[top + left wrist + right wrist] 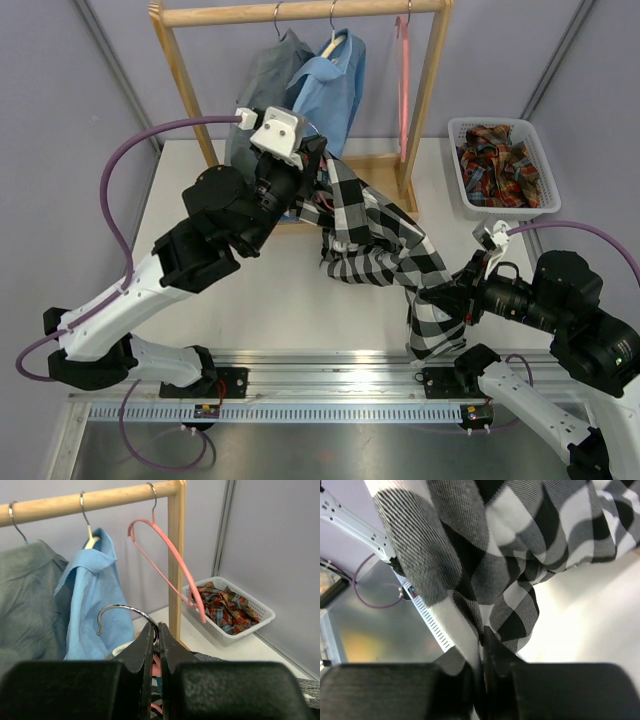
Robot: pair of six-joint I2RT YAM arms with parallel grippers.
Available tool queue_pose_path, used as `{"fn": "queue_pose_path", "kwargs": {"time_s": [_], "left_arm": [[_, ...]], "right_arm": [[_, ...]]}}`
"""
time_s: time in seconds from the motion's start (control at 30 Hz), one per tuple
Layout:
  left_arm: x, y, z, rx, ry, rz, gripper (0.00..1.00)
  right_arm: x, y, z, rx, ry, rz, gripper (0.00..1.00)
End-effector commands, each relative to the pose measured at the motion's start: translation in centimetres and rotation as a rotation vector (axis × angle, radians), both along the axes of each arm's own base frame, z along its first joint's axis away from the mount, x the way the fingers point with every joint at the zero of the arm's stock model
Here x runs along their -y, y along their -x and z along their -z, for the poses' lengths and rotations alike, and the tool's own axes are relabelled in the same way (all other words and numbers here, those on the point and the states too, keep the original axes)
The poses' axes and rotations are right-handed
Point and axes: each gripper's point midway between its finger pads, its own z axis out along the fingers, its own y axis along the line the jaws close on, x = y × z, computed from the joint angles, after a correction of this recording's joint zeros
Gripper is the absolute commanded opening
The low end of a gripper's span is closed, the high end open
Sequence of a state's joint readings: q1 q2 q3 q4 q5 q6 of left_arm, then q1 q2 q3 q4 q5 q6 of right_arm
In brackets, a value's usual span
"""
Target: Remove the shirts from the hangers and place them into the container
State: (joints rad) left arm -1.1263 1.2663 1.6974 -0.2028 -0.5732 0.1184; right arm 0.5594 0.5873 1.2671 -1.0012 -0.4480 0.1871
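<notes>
The black-and-white checked shirt [380, 240] stretches across the table between both arms. My left gripper [156, 630] is shut on its pink hanger [157, 662], just below the metal hook [122, 609], and holds it up in front of the rack. My right gripper [482, 635] is closing on a fold of the checked shirt [510, 540] near the table's front edge. The grey shirt [255, 90] and the light blue shirt [335, 85] hang on the rail. The white container [458, 165] stands at the right.
A bare pink hanger [403, 80] hangs at the right end of the wooden rack [430, 100]. A red plaid garment [222, 607] fills the container [260, 617]. Purple cables trail from both wrists. A metal rail runs along the near edge.
</notes>
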Motion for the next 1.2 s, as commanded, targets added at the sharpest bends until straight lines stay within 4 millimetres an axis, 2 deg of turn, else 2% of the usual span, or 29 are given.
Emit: {"fn": "queue_pose_path", "kwargs": {"time_s": [0.0,0.17,0.27,0.33,0.5,0.63,0.67,0.73,0.83,0.87,0.97,1.1,1.13,1.17], "left_arm": [[-6.9,2.2,-9.1,0.149,0.236,-0.072,0.0],[-9.8,3.1,-9.6,0.159,0.233,-0.104,0.0],[-11.0,3.6,-9.4,0.143,0.226,-0.101,0.0],[-12.6,4.3,-9.6,0.13,0.248,-0.103,0.0],[-14.4,5.4,-7.5,0.053,0.205,-0.091,0.0],[-16.0,6.5,-6.5,0.012,0.235,-0.064,0.0],[-16.9,7.0,-6.3,0.01,0.245,-0.062,0.0],[-17.7,7.5,-6.3,0.009,0.268,-0.054,0.0],[-19.3,8.3,-6.3,0.02,0.304,-0.046,0.0],[-19.6,8.5,-6.3,0.023,0.313,-0.043,0.0],[-20.7,9.2,-6.0,0.017,0.354,-0.031,0.0],[-20.9,9.7,-5.4,0.01,0.378,-0.004,0.0],[-20.5,9.7,-4.7,0.0,0.379,0.008,0.0],[-20.3,9.8,-4.7,0.001,0.393,0.018,0.0]], "right_arm": [[0.6,-0.1,0.2,-0.004,0.019,0.03,0.12],[1.5,-0.6,0.2,0.017,0.029,0.097,0.0],[2.2,-1.3,0.2,0.028,0.035,0.159,0.0],[2.9,-1.7,-0.3,0.048,0.026,0.206,0.0],[6.0,-3.3,-2.2,0.128,-0.03,0.43,0.0],[8.8,-4.9,-2.5,0.149,-0.043,0.622,0.0],[9.5,-5.2,-2.6,0.155,-0.044,0.667,0.0],[10.0,-5.8,-1.9,0.135,-0.024,0.719,0.0],[12.1,-7.1,-0.3,0.09,0.039,0.875,0.0],[13.4,-7.5,0.3,0.071,0.062,0.965,0.0],[15.0,-7.8,1.1,0.047,0.091,1.074,0.0],[13.4,-8.9,2.7,-0.007,0.141,1.03,0.0],[12.8,-9.1,3.2,-0.024,0.151,1.003,0.0],[11.0,-9.6,3.7,-0.049,0.146,0.928,0.0]]}}
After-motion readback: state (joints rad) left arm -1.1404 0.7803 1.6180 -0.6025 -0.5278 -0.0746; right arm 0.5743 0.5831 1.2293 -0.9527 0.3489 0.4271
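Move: The checkered shirt hangs bunched on its pink hanger, whose neck my left hand already holds. The shirt's middle is about 8 cm right, 8 cm back and 12 cm below that hand. The blue shirt hangs some 15 cm ahead of my left hand, the grey one just as far ahead but 7 cm left, and the empty pink hanger 19 cm ahead and 13 cm right. From my right hand, the checkered shirt's middle is about 9 cm ahead, 12 cm left and 5 cm higher. I spread the checkered shirt between my hands: keeping hold of the hanger neck, my left hand sweeps about 15 cm left and some 9 cm back, away from the hanging shirts. My right fingers close from part-open to pinch the cloth between them, then swing roughly 9 cm right and 9 cm forward, the hand turning clockwise nearly 50 degrees. ##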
